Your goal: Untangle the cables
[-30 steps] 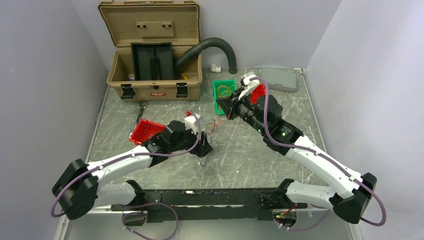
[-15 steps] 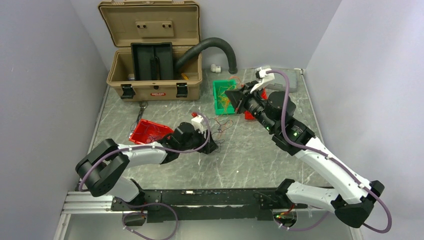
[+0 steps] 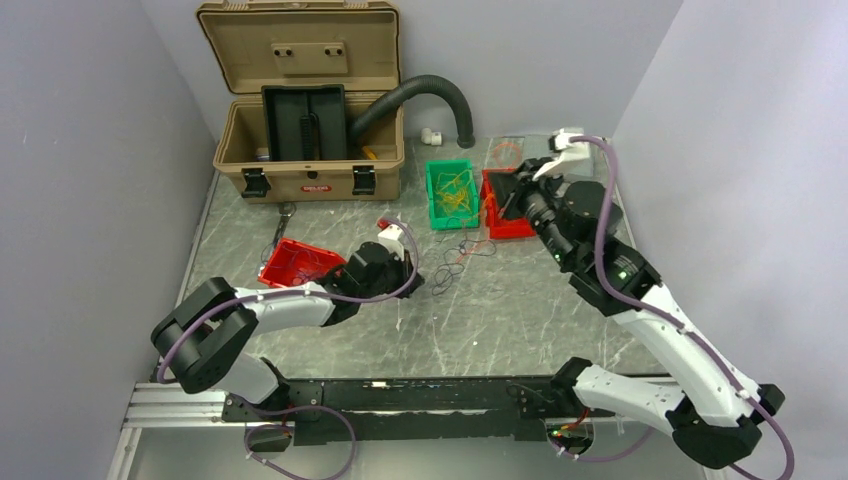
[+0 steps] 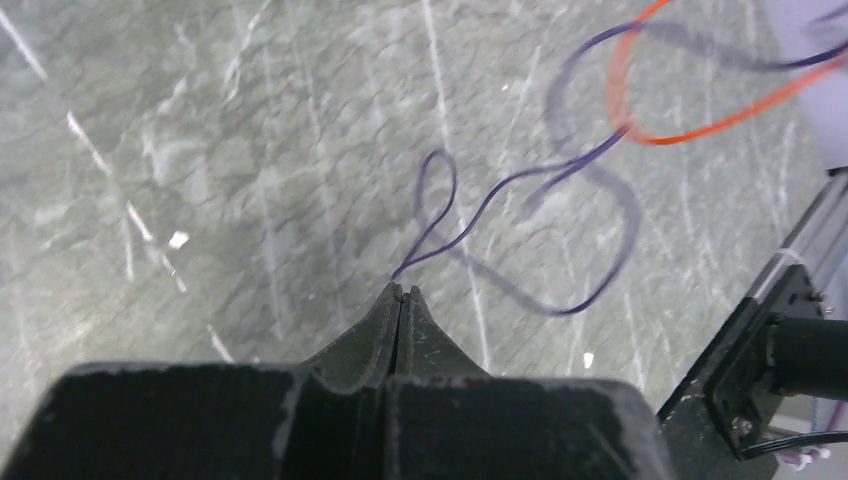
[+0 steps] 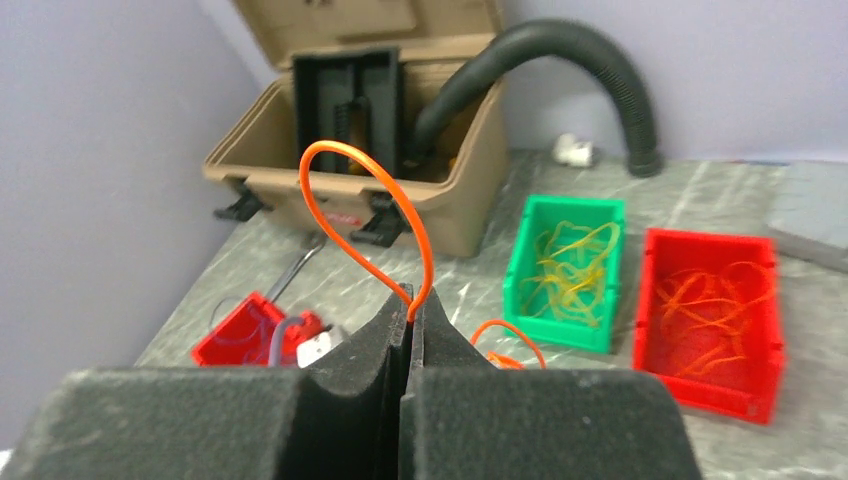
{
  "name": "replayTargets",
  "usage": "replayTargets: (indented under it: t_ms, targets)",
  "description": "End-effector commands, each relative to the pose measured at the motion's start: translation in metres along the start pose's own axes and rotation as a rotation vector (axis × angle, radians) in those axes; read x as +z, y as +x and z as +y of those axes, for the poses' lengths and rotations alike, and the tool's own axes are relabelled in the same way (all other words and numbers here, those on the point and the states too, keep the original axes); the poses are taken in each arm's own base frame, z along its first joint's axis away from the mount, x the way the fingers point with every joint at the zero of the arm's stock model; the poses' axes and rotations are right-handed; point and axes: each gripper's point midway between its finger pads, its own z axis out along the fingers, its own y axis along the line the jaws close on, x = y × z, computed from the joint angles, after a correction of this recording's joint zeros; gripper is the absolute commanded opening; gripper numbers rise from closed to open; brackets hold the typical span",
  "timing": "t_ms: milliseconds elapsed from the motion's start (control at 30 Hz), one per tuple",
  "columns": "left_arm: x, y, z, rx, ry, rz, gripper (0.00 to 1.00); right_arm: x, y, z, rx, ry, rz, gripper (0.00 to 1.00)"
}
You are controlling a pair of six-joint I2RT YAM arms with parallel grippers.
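Note:
The cables (image 3: 458, 258) are a loose tangle of thin dark and red strands on the table between my arms. My left gripper (image 3: 416, 283) sits low at the tangle's left edge. In its wrist view it (image 4: 400, 291) is shut on the end of a thin purple wire (image 4: 520, 178), which runs out toward an orange strand (image 4: 700, 130). My right gripper (image 3: 497, 198) is raised over the red bin (image 3: 505, 228). In its wrist view it (image 5: 410, 306) is shut on an orange wire (image 5: 330, 146) that loops upward.
A green bin (image 3: 432, 195) of yellow wires stands left of the red bin, which holds orange wires (image 5: 715, 295). Another red bin (image 3: 290, 265) lies by the left arm. An open tan toolbox (image 3: 310, 165) and a black corrugated hose (image 3: 430, 88) are at the back.
My right gripper has swung right and back, from over the green bin to over the red bin, carrying the orange wire. My left gripper has shifted slightly, and the tangle is more spread out.

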Motion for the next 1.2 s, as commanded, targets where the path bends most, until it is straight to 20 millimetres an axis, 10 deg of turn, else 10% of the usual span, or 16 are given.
replayTargets:
  t_ms: [0,167,333,567,833,1167]
  targets:
    - [-0.009,0.001,0.012,0.016,-0.073,0.012,0.0,-0.038,-0.075,-0.026,-0.023,0.143,-0.177,0.0]
    - [-0.018,0.009,0.003,0.074,0.0,0.018,0.0,-0.05,-0.093,-0.028,-0.038,0.158,-0.21,0.0]
    - [-0.018,0.009,-0.058,0.273,0.173,-0.04,0.66,-0.039,-0.091,-0.021,-0.039,0.14,-0.178,0.0]
    - [0.002,-0.005,-0.09,0.31,0.22,-0.083,0.97,-0.042,-0.108,-0.015,-0.024,0.123,-0.209,0.0]
    - [0.015,-0.025,-0.101,0.298,0.232,-0.177,0.99,-0.038,-0.121,0.004,0.003,0.045,-0.223,0.0]
    - [0.018,-0.048,-0.063,0.293,0.028,-0.309,0.99,-0.029,-0.139,0.036,0.047,-0.089,-0.243,0.0]
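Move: The left hand has its shut fingers on a purple strand, with the hanging purple-and-orange tangle about 10 cm to its right, 4 cm ahead and slightly lower. From the left hand, the green bin is some 27 cm ahead and 11 cm right, the red bin of orange cable 26 cm ahead and 24 cm right. The right hand grips the orange cable high up; from it the tangle hangs about 33 cm below, 2 cm ahead and 4 cm left. Upward goes the right hand, about 11 cm, swinging right before easing partly back, tipping up slightly and keeping its pinch on the orange cable. The left hand shifts briefly left and back, then opens wide, lets go of the purple strand and sweeps right towards the tangle, rising and finally coming forward, ending some 6 cm right and 4 cm higher with its fingers tipped up about 20 degrees. ##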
